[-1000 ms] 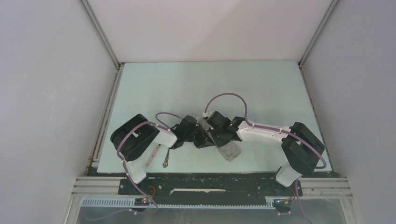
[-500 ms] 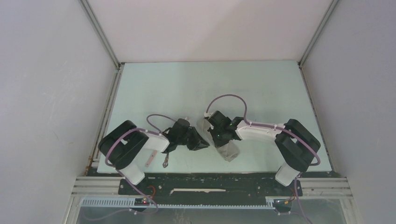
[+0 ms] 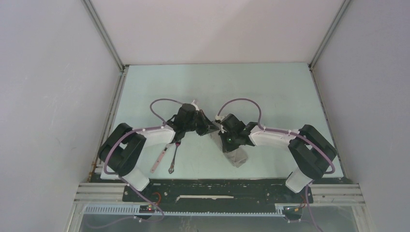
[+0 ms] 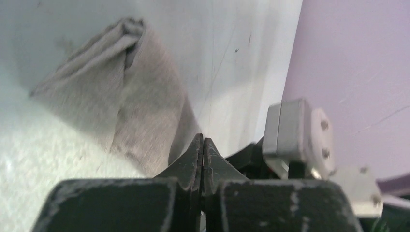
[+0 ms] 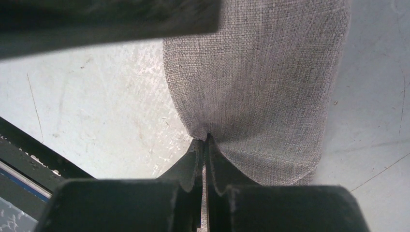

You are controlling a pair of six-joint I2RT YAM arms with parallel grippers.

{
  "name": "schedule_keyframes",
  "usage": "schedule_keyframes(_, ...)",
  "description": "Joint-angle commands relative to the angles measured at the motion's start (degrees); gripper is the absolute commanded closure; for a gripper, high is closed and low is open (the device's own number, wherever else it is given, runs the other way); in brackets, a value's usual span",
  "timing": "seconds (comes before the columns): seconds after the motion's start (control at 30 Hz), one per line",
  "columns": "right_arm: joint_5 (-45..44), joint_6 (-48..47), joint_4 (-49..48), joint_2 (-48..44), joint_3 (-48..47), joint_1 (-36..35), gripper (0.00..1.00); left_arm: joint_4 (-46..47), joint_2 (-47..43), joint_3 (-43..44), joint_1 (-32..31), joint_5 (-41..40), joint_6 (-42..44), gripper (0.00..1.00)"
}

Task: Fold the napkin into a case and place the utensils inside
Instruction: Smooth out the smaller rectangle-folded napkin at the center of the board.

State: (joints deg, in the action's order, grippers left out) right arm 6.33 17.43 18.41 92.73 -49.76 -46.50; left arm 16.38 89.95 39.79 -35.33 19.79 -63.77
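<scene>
The grey napkin [image 3: 237,154] lies folded into a narrow oblong near the table's front, right of centre. My right gripper [image 3: 224,140] is shut on the napkin [image 5: 261,72] at its left edge, and the cloth puckers at the tips [image 5: 205,141]. My left gripper [image 3: 211,128] is shut with nothing in it, hovering just left of the napkin's far end. Its closed tips [image 4: 203,141] stand in front of the bunched napkin [image 4: 121,96]. The utensils lie front left: a knife with a pinkish handle [image 3: 159,160] and a metal fork [image 3: 173,158] beside it.
The pale green table [image 3: 217,87] is walled in by white panels at the back and both sides. A black rail [image 3: 217,186] runs along the front edge. Part of the right arm's wrist [image 4: 295,135] shows close to my left fingers.
My left gripper let go near the napkin's left side, shut again, and swung away from the front edge. That uncovered the utensils. The right gripper shifted slightly, still on the napkin.
</scene>
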Motion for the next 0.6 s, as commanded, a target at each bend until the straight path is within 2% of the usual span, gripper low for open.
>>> schedule_keyframes(0.0,0.18,0.54,-0.95,-0.02,1.54,0.27,0.97,-0.20,6.21,5.64,-0.04,1.70,2.19,1.00)
schedule_keyframes(0.17,0.40,1.01,-0.83,-0.83,1.95,0.46,0.97,6.13,11.68,2.56,-0.30,5.50,0.36,1.00)
schedule_keyframes(0.33,2.68,1.84,-0.07,-3.02,3.56,0.53,0.88,5.82,13.99,-1.99,2.73,4.00,3.85,1.00)
schedule_keyframes(0.57,9.11,3.07,-0.78,-10.79,3.72,2.97,0.57,2.68,15.64,-0.53,4.67,5.93,8.65,1.00)
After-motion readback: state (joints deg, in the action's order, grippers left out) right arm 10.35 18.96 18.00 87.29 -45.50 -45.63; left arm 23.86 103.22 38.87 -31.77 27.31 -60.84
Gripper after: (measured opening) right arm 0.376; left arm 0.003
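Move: The folded napkin lies diagonally between the hands. From the left hand its middle is about 5 cm right, 2 cm back and 7 cm below; the fork lies some 17 cm left and 6 cm back of that hand, the spoon about 22 cm left and equally far back. The right fingertips are already at the napkin's left long edge, its middle about 3 cm ahead and 3 cm right at fingertip height. Down goes the left hand, about 6.5 cm with fingers shut, after a short reach forward and right; it draws back and slightly left while sinking, bringing its tips to the napkin's left edge near the far end. The right hand first stays on the left edge farther back, then opens to under half and eases back about 1.5 cm, rising slightly. ##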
